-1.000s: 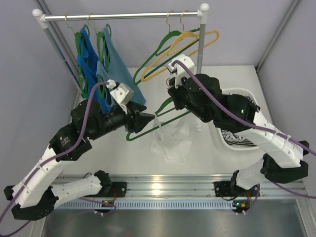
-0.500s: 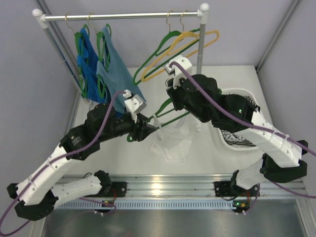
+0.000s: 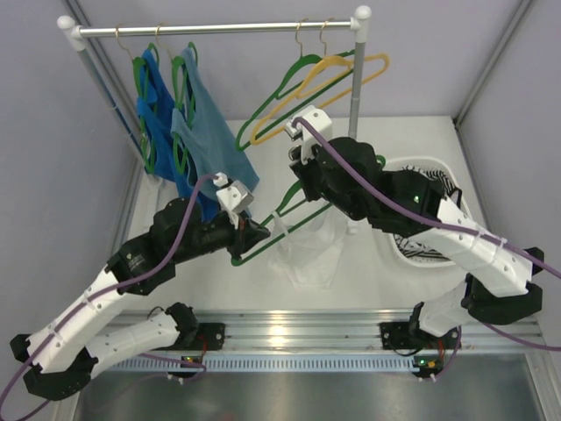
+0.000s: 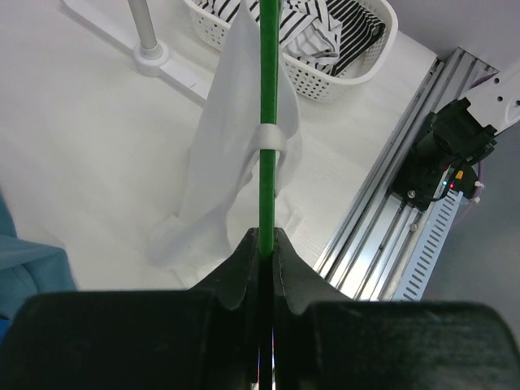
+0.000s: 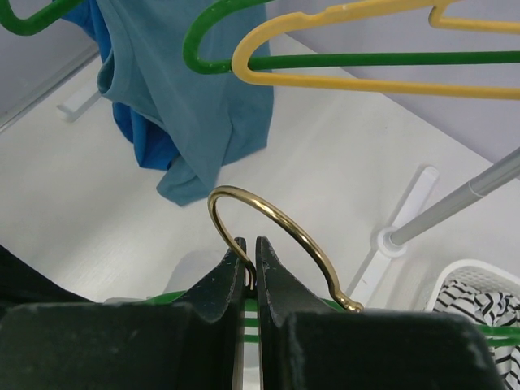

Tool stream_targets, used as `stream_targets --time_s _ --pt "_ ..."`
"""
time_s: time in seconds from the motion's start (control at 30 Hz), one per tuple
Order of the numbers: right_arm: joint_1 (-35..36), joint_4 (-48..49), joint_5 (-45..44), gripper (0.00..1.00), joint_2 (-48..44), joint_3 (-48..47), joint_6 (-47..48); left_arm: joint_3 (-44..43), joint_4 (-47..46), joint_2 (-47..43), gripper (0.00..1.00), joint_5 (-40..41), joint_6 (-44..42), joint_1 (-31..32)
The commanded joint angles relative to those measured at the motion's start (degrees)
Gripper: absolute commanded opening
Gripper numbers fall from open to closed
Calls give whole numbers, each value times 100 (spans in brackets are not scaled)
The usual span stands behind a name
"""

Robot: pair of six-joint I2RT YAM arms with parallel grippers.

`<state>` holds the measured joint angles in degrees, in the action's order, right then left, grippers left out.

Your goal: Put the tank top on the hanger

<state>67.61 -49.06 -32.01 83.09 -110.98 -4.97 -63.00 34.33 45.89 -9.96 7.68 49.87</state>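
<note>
The green hanger (image 3: 302,219) hangs tilted above the table, held by its hook and lower bar. My right gripper (image 3: 301,186) is shut on its brass hook (image 5: 284,213), pinching the hook's stem between the fingertips (image 5: 249,244). My left gripper (image 3: 260,231) is shut on the hanger's lower green bar (image 4: 268,89), which runs straight out from between the jaws (image 4: 264,237). The white tank top (image 3: 307,250) dangles from that bar by one strap looped round it (image 4: 273,138). The rest of the tank top sags onto the table (image 4: 215,187).
A clothes rack's rail (image 3: 219,29) carries two blue tops on green hangers (image 3: 206,132) and spare green and yellow hangers (image 3: 324,74). Its right pole (image 3: 355,101) stands just behind the right arm. A white basket (image 3: 412,254) holding a striped garment (image 4: 325,24) sits at the right.
My left gripper has moved down to the hanger's lower bar and closed on it. The right arm has barely moved, and the tank top hangs much where it did before.
</note>
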Motion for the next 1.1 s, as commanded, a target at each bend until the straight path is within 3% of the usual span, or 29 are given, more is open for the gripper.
stream_targets --time_s 0.0,0.27,0.4,0.7,0.87,1.07 --pt "85 476 11 0 -73 58 5 261 -478 -176 0 81 268 -3" --pt "85 774 11 14 -231 541 -92 789 -937 -686 0 37 620 -3" --pt "85 1029 -33 36 -398 884 -136 1009 -980 -836 0 186 691 -3" --pt "85 1162 -25 76 -460 1131 -206 1510 -1068 -1214 0 529 866 -3" --pt "85 1205 98 84 -478 1236 -267 1817 -1182 -1380 0 766 1156 -3" --pt "77 1319 -68 85 -592 1342 -267 2002 -841 -1662 0 1363 1394 -3"
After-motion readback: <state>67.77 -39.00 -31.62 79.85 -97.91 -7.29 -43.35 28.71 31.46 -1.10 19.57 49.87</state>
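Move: The green hanger's neck, just under its hook, is between the right fingers; from the left hand, which already grips the hanger's left end, that neck is about 8 cm ahead, 10 cm right and 6 cm higher. The tank top's near strap loops the hanger some 3 cm ahead and 5 cm right of the left hand, its body about 6 ahead, 12 right and 12 below. The yellow hanger's near end is roughly 12 cm ahead and 10 left of the right hand, about level. The hanger with the tank top on it is let down from both ends: the right hand sinks some 3.5 cm, drifting slightly left, and opens wide to let go of the neck, then stays over it. The left fingers keep their pinch on the hanger's left end, lowering it about 7 cm and drawing it 3 cm left while the wrist turns mainly counter-clockwise. ##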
